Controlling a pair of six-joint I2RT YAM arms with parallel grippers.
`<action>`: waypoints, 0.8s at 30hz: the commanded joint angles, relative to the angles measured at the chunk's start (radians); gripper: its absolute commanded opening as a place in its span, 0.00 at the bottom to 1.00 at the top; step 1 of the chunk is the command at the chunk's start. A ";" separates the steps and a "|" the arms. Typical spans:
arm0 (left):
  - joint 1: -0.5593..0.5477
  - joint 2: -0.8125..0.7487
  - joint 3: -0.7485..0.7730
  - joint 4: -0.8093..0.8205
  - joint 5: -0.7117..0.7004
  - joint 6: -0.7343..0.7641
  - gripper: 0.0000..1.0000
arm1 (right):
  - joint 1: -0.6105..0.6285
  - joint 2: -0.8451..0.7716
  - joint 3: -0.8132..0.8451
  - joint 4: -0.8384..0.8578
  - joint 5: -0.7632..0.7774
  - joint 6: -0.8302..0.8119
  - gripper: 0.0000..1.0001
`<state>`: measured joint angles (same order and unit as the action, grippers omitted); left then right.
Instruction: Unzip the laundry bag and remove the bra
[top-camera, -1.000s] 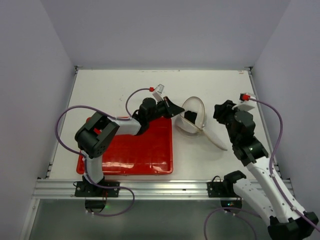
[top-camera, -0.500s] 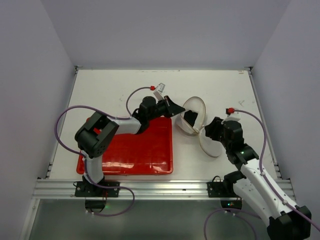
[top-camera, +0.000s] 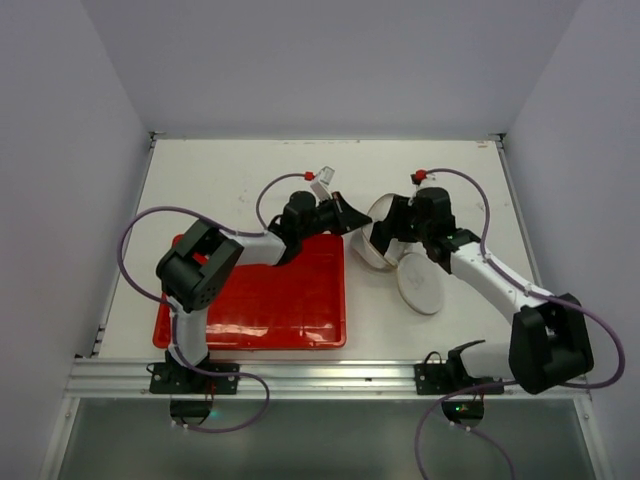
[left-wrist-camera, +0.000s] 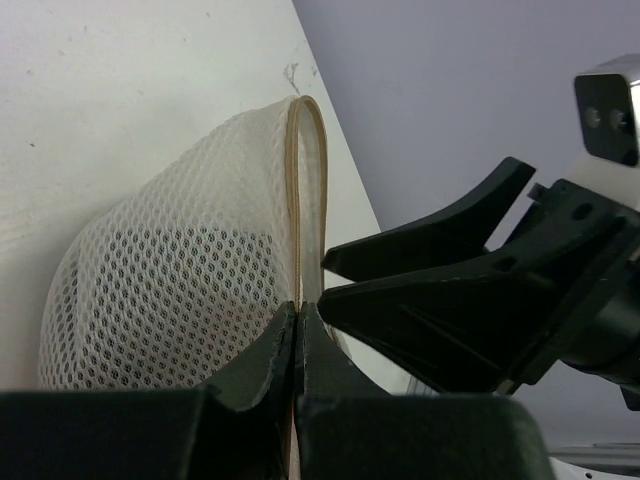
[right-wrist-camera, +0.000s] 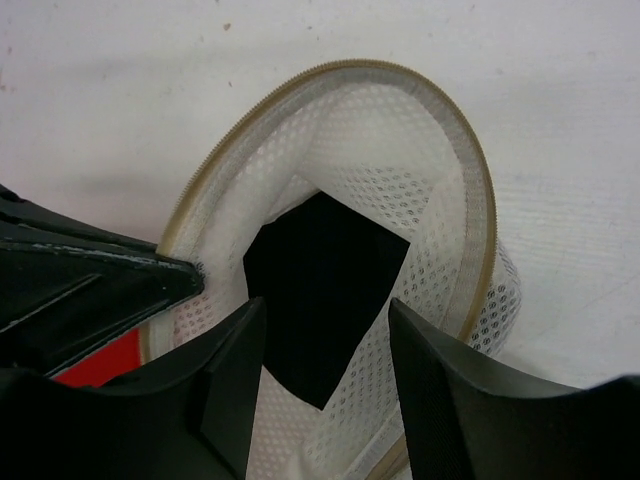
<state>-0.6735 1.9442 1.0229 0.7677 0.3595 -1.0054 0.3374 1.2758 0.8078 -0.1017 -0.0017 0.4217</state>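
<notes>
The laundry bag (top-camera: 371, 250) stands unzipped on the table, its round mesh lid (top-camera: 420, 284) lying flat beside it. My left gripper (top-camera: 352, 220) is shut on the bag's tan zipper rim (left-wrist-camera: 300, 200) and holds the opening upright. In the right wrist view the bra (right-wrist-camera: 325, 275) shows as a black fold inside the white mesh (right-wrist-camera: 440, 200). My right gripper (right-wrist-camera: 325, 312) hangs open just over that opening, one finger on each side of the black fabric, touching nothing that I can see. The top view hides only part of the bra under this gripper (top-camera: 386, 228).
The red tray (top-camera: 260, 310) lies at the left, right against the bag, under my left forearm. Walls close the table in on three sides. The right arm (top-camera: 480, 270) stretches across the table's right half.
My right arm swung in from the right side to above the bag's mouth and its jaws widened. The mesh lid dropped flat onto the table. The left gripper kept its pinch.
</notes>
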 joint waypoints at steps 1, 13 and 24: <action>0.008 0.009 0.058 -0.008 0.001 0.037 0.00 | -0.003 0.075 0.057 0.043 -0.040 -0.023 0.54; 0.008 -0.010 0.109 -0.103 -0.045 0.076 0.00 | -0.003 0.191 0.045 0.058 -0.037 0.002 0.50; 0.006 -0.021 0.083 -0.107 -0.039 0.085 0.00 | 0.003 0.131 0.108 -0.112 0.226 -0.073 0.55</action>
<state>-0.6735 1.9533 1.0981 0.6380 0.3233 -0.9470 0.3382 1.4681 0.8696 -0.1768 0.1501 0.3885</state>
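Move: My half-open right hand is poised at the mouth of the laundry bag. The black bra inside lies about 8 cm below it, some 2 cm ahead and 2 cm to its left. The rim pinched by my left hand is roughly 6 cm to its left, level in reach and height; the bag's lid lies about 10 cm back, 7 cm right and 10 cm lower. From my left hand, the bra is about 4 cm right, 1 cm ahead and 8 cm down. I sink my right hand some 6 cm down into the bag's mouth towards the bra, drifting about 2 cm left at first and then swinging nearly 5 cm right, the fingers tipping about 10 degrees further down and the left side of the hand dipping as much. The fingers stay half open. My left hand keeps its pinch on the rim, easing about a centimetre forward. ##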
